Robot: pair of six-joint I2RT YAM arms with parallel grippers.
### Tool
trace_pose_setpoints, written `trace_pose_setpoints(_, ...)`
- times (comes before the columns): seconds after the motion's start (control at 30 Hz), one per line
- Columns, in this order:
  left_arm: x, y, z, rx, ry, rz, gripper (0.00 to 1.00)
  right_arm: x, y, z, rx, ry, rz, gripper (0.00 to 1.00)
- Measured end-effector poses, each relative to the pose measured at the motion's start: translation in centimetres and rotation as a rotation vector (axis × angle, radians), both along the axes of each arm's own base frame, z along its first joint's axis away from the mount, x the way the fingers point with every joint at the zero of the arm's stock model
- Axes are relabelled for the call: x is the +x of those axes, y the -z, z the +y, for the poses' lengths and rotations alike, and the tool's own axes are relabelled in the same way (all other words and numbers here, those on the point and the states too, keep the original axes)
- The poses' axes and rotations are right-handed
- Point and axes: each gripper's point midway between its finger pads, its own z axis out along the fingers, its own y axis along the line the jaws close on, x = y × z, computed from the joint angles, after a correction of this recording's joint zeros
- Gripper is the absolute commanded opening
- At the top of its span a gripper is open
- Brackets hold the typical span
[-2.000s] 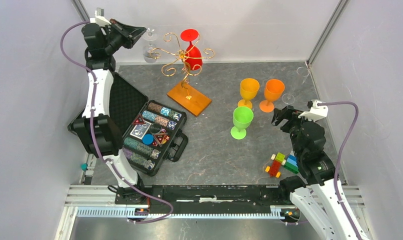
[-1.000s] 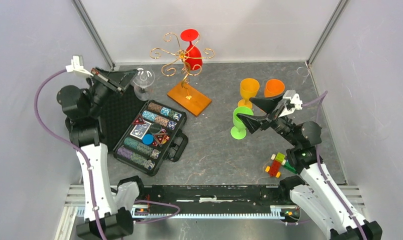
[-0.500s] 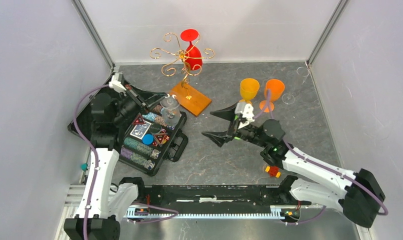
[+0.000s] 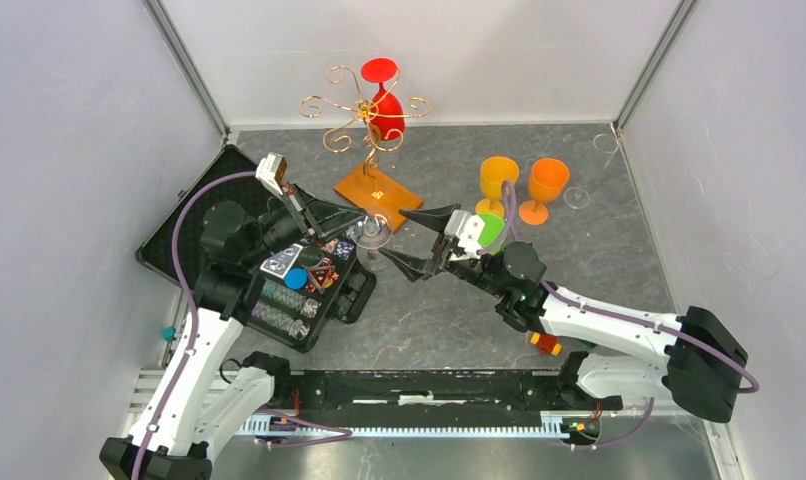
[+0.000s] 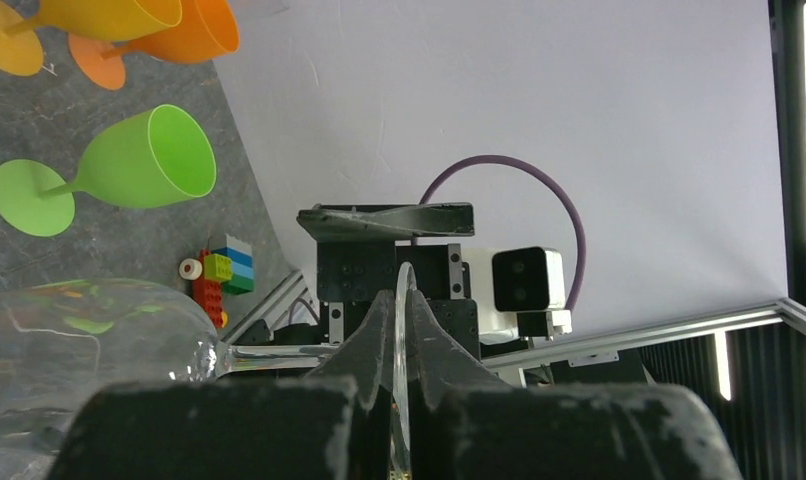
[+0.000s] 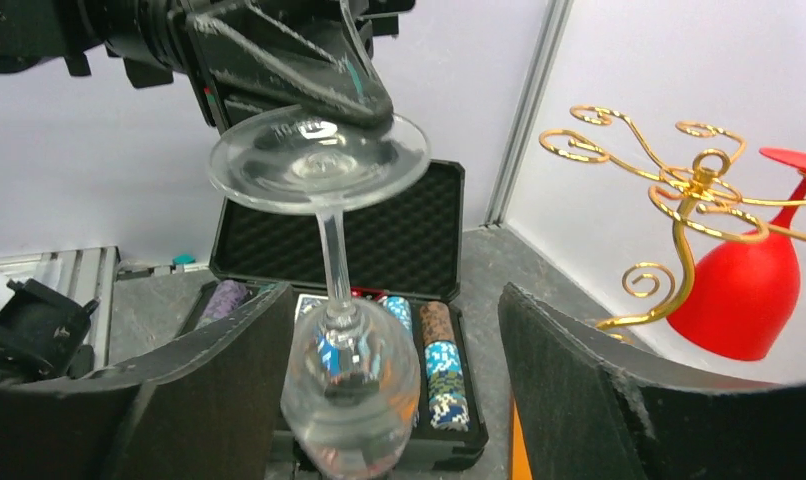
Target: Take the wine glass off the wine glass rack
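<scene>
A clear wine glass (image 4: 374, 243) hangs over the table's middle, stem near upright. My left gripper (image 4: 347, 232) is shut on the rim of its foot (image 5: 403, 300), and the bowl (image 5: 79, 350) points down. My right gripper (image 4: 394, 238) stands open with a finger on each side of the bowl (image 6: 351, 390); the right-hand finger (image 6: 579, 390) is clear of the glass. The gold wine glass rack (image 4: 364, 108) stands at the back on its wooden base (image 4: 379, 196). A red glass (image 4: 386, 108) hangs from it, also in the right wrist view (image 6: 744, 290).
An open black case of poker chips (image 4: 297, 272) lies under the left arm. Green (image 4: 491, 228), yellow (image 4: 497, 180) and orange (image 4: 545, 185) glasses stand right of centre, with a clear glass (image 4: 577, 197) behind them. Toy bricks (image 4: 546, 343) lie by the right arm's base.
My left arm has carried the clear glass from the back left to the table's middle. My right arm has swung left and its open fingers now flank the bowl, slightly narrower.
</scene>
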Motion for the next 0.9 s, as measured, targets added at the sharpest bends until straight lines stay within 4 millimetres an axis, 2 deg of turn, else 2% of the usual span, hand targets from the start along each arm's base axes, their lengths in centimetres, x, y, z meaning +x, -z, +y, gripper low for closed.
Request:
trace_pose_setpoints(0.2, 0.1, 0.0, -0.2, -0.004, 0.001, 0.000, 0.02, 0.1, -1.5, 1.3, 0.028, -0.029, -0.016, 0.58)
trace_pose_setpoints(0.33, 0.3, -0.1, -0.3, -0.008, 0.004, -0.005, 0.02, -0.2, -1.4, 2.0, 0.027, -0.054, -0.014, 0.40)
trace_pose_setpoints(0.57, 0.2, -0.4, -0.5, -0.014, 0.010, -0.016, 0.02, 0.2, -1.9, 3.2, 0.047, -0.078, 0.014, 0.38)
trace_pose_setpoints(0.63, 0.2, -0.5, -0.5, -0.018, 0.011, -0.015, 0.02, 0.2, -1.9, 3.3, 0.054, -0.083, 0.023, 0.30)
trace_pose_setpoints(0.77, 0.3, -0.6, -0.5, -0.023, 0.007, -0.010, 0.03, -0.1, -1.9, 3.6, 0.064, -0.104, 0.040, 0.01)
trace_pose_setpoints(0.83, 0.3, -0.7, -0.5, -0.030, 0.006, -0.003, 0.15, -0.2, -2.0, 3.6, 0.073, -0.113, 0.050, 0.00)
trace_pose_setpoints(0.9, 0.3, -0.9, -0.4, -0.036, 0.004, -0.011, 0.37, -0.3, -2.3, 3.6, 0.086, -0.117, 0.053, 0.00)
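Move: The left gripper already holds the upside-down clear wine glass by its foot. The stem stands about 4 cm left of the right hand, some 1 cm back and 1 cm higher; from the left hand it is about 2 cm right, 2 cm back and 4 cm below. From the right hand, the rack's wooden base lies roughly 20 cm ahead, 3 cm left, and the chip case 21 cm left, level with it; both are some 23 cm lower. Hold the clear glass's foot nearly still in the left gripper while you bring the open right gripper about 4 cm left to the stem, lifting it some 2 cm and turning it slightly counter-clockwise. Close the right fingers from wide to nearly shut as you go, and pinch the stem just under the foot. ##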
